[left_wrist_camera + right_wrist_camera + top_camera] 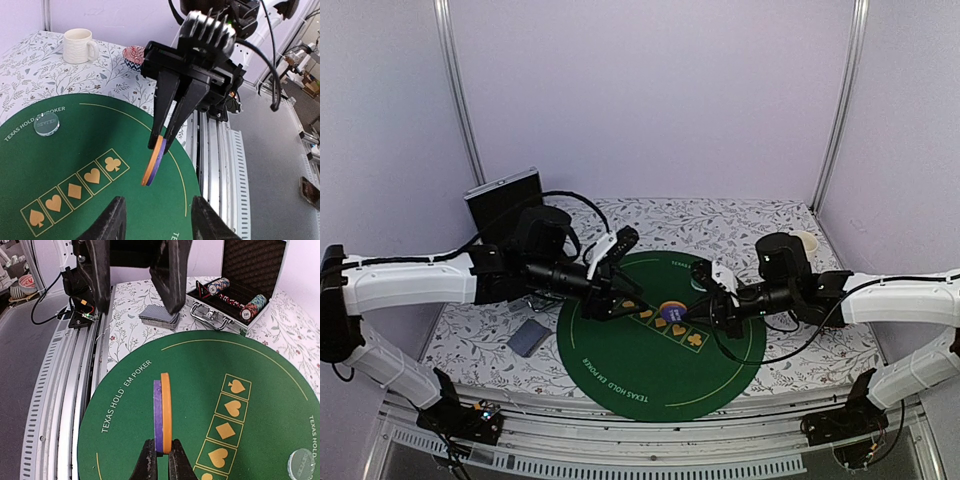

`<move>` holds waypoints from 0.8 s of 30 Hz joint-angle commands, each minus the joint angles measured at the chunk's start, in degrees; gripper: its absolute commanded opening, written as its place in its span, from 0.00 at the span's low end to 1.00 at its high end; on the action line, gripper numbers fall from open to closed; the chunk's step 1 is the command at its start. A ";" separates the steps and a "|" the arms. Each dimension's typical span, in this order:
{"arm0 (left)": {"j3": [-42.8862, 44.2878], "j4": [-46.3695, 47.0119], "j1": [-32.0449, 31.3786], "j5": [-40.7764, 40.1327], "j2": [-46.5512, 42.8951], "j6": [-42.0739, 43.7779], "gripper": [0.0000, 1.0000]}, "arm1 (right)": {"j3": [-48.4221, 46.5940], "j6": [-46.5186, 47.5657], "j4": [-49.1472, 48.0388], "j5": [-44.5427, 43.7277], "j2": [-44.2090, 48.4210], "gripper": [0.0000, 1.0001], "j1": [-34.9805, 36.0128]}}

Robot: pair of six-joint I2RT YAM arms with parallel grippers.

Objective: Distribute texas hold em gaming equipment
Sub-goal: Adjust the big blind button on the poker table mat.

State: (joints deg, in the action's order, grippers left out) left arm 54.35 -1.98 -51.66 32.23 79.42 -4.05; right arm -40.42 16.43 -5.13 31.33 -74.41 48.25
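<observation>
My right gripper is shut on an orange round disc and a purple disc, pinched together on edge above the green poker mat. In the left wrist view the same pair of discs hangs from the right gripper. My left gripper stands open just short of them, with nothing between its fingers. From above, the discs sit over the mat's centre between the left gripper and the right gripper. A clear disc lies on the mat. A deck of grey-blue cards rests off the mat.
An open black case holding chip stacks stands at the table's back left, behind the cards. A white mug and a patterned bowl sit at the right side. The metal rail runs along the near edge.
</observation>
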 commanded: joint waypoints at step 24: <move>2.41 9.91 -0.03 5.66 12.52 19.70 0.08 | 1.79 18.91 -4.73 -6.91 -0.19 0.02 3.12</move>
State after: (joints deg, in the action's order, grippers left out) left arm 54.83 6.50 -51.79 36.88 90.43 13.80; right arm -39.11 34.61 -7.38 23.68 -73.49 50.89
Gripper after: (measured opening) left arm 0.096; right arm 0.058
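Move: The big blind button, still pinched on edge by the right hand, is about 5 cm to the left hand's right, 1 cm ahead and 5 cm below. It lies roughly 3 cm left of the right hand and 1 cm lower, level fore and aft. From the left hand, the card boxes are some 7 cm ahead, 4 cm right, and the clear disc 21 cm ahead, 13 cm right, both about 21 cm down. Left hand sinks 4 cm and rightward, pinching the button's edge while the right, still gripping, rolls 20 degrees. ##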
